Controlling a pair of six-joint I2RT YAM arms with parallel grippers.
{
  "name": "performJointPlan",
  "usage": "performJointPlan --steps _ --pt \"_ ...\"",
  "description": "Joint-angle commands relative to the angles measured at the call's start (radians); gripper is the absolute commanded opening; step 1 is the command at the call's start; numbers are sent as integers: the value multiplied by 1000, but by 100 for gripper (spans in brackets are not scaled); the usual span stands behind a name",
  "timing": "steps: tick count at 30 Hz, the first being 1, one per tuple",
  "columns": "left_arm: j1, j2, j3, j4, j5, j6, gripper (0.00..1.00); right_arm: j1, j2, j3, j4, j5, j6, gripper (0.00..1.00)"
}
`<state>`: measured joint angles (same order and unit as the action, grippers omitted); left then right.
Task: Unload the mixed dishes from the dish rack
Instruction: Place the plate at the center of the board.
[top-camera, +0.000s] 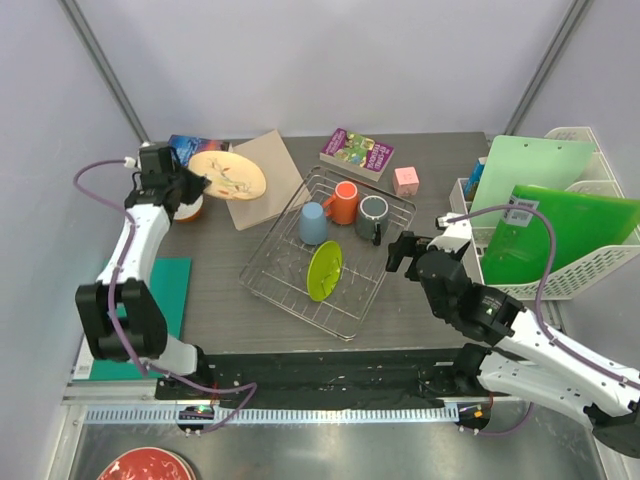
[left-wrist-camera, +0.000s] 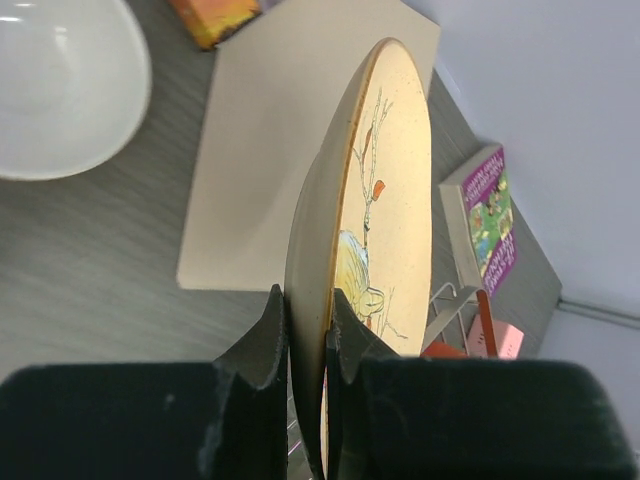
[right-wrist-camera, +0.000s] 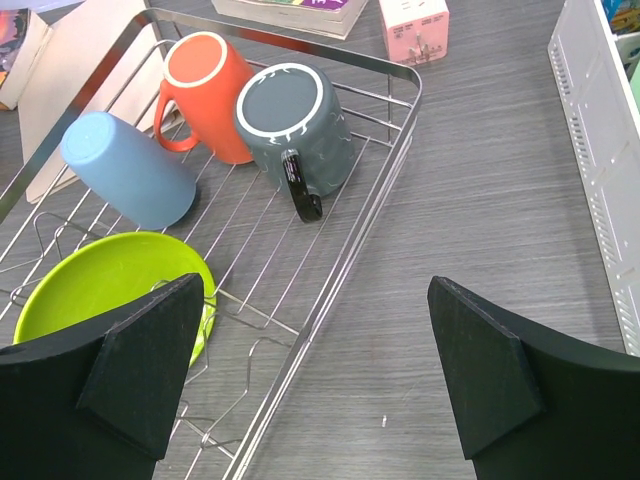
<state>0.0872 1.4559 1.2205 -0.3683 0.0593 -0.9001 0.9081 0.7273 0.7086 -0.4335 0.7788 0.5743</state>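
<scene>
My left gripper (top-camera: 200, 182) is shut on the rim of the beige plate (top-camera: 229, 173), held above the beige board at the back left; the wrist view shows the plate (left-wrist-camera: 385, 190) edge-on between my fingers (left-wrist-camera: 272, 335). The small white bowl (left-wrist-camera: 55, 85) sits beside it, mostly hidden behind the gripper from above. The silver dish rack (top-camera: 335, 312) holds the light blue mug (top-camera: 313, 223), orange mug (top-camera: 345, 202), dark grey mug (top-camera: 372, 217) and upright lime green plate (top-camera: 325, 270). My right gripper (top-camera: 402, 250) is open by the rack's right side, above the rack edge (right-wrist-camera: 330, 260).
A beige board (top-camera: 262, 178) lies back left. A purple book (top-camera: 357, 153) and a pink box (top-camera: 406, 180) lie behind the rack. A white basket (top-camera: 580, 270) with green boards stands at right. A teal mat (top-camera: 165, 295) lies at left. A red bowl (top-camera: 140, 466) sits below the table edge.
</scene>
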Motion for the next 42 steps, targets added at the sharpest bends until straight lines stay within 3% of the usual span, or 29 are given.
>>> performJointPlan --steps 1,11,30,32,36,42 --pt "-1 122 174 288 211 -43 0 3 24 3 71 7 -33 99" --pt "-3 400 281 327 212 -28 0 3 70 6 87 25 -39 99" --pt "-21 603 343 257 197 13 1 -9 136 11 114 30 -54 99" --pt "-23 607 355 244 194 17 5 -11 127 8 113 30 -56 99" --pt "-23 594 347 233 192 23 27 -12 119 3 114 28 -56 99" --pt "-27 575 370 181 197 38 50 -14 124 6 114 27 -54 99"
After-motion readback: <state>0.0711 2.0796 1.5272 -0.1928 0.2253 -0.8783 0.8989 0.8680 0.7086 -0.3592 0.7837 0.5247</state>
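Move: The board's middle, where the plate in my left hand is bound, lies about 11 cm ahead of that hand, 10 cm to its right and some 16 cm below. The white bowl sits low, about 4 cm ahead and 10 cm left; the blue book some 16 cm ahead and 8 cm left. The blue cup in the rack is roughly 23 cm right and 1 cm back. From my right hand the board's middle is about 29 cm ahead and 32 cm left. Still pinching the plate's rim, my left hand carries it forward about 9 cm past the bowl, then sinks steeply onto the board, some 13 cm down in all, tipping slightly further nose-down. Once low, it eases another 2 cm forward, stops and opens the fingers about a third of their range around the rim. My empty right hand stays open and drifts 2–3 cm down and forward. ##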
